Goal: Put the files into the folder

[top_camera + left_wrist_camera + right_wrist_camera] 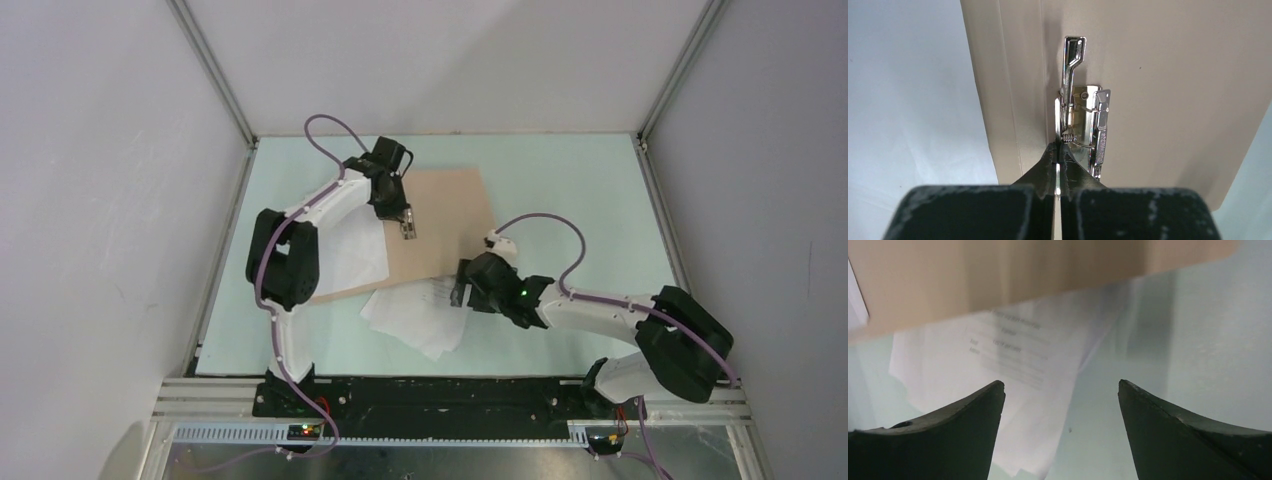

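Observation:
The tan folder (pixel 450 215) is held open above the mat at the centre. My left gripper (pixel 407 229) is over its spine, shut on the thin lever of the metal clip (pixel 1088 125); in the left wrist view the fingertips (pixel 1059 150) pinch the lever's bright edge against the folder (pixel 1173 90). The files (pixel 418 315), white sheets with faint print, lie fanned at the folder's near edge, partly tucked under it. My right gripper (pixel 466 290) hovers over their right edge, open with nothing between its fingers. In the right wrist view the gripper (pixel 1062 385) spans the files (pixel 1013 355) and bare mat, below the folder (pixel 998 275).
Another white sheet (pixel 352 250) lies left of the folder's spine, under the left arm. The pale green mat (pixel 570 180) is bounded by grey walls and aluminium posts (pixel 645 120) at the back corners. A black rail (pixel 450 395) runs along the near edge.

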Tool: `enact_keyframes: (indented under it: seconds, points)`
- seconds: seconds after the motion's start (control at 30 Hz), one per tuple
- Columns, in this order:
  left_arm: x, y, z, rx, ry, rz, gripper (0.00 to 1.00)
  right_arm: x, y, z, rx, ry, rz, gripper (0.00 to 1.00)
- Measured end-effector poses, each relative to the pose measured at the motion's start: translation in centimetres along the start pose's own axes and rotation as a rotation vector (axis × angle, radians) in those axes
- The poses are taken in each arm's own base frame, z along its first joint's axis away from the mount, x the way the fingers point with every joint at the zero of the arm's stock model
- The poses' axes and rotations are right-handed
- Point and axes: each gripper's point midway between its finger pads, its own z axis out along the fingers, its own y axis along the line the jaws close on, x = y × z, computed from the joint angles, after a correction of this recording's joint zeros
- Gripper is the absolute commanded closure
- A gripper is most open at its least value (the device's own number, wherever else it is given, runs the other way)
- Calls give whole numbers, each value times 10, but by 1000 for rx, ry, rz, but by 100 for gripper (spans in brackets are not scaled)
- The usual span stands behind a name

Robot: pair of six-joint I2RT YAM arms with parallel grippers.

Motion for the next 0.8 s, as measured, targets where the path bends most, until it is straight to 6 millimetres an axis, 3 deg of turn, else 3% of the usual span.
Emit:
enact_keyframes:
  seconds: [0.13, 0.23, 0.27, 0.3, 0.33, 0.37, 0.43, 0.53, 0.6, 0.8]
  points:
    - [14, 7, 24, -28, 57, 19, 100, -20, -20, 6, 15, -38, 119, 11]
    - [22, 12, 36, -46, 88, 35, 98, -29, -20, 9, -2, -53, 158, 12]
    - [25, 14, 41, -52, 99, 43, 92, -31, -18, 9, -11, -57, 163, 12]
    - [26, 15, 45, -55, 107, 50, 74, -32, -16, 9, -20, -60, 165, 12]
    - [28, 15, 48, -55, 114, 56, 65, -33, -15, 9, -25, -62, 168, 12]
    - [29, 16, 49, -54, 120, 63, 46, -33, -14, 9, -31, -63, 169, 12]
    - [29, 16, 48, -50, 118, 79, 31, -33, -13, 9, -34, -60, 172, 12]
    - [30, 17, 39, -37, 101, 80, 29, -29, -10, 8, -42, -49, 169, 12]
    - [41, 25, 24, -43, 98, 77, 29, -23, -6, 7, -48, -36, 161, 12]
    - [100, 62, -32, -86, 65, 49, 33, 7, 0, 3, -71, 26, 145, 12]
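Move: The folder's metal clip is already held between the left fingers, its middle about 1 cm to their right and 1 cm below, with the folder raised off the table; it is headed for the table some 8 cm straight below. The sheet already in the folder lies about 13 cm left and 3 cm back of the hand, the loose files roughly 19 cm back and 3 cm right. From the right hand, the clip lies some 16 cm ahead and 12 cm left. The folder, still pinched by its clip in the left fingers, is lowered about 6 cm almost straight down, then the fingers open and let go of the clip. The left hand draws back about 10 cm over the folder, drifting left and rising slightly, towards the loose files. The open right hand edges about 3 cm forward and right beside the files, then returns. ##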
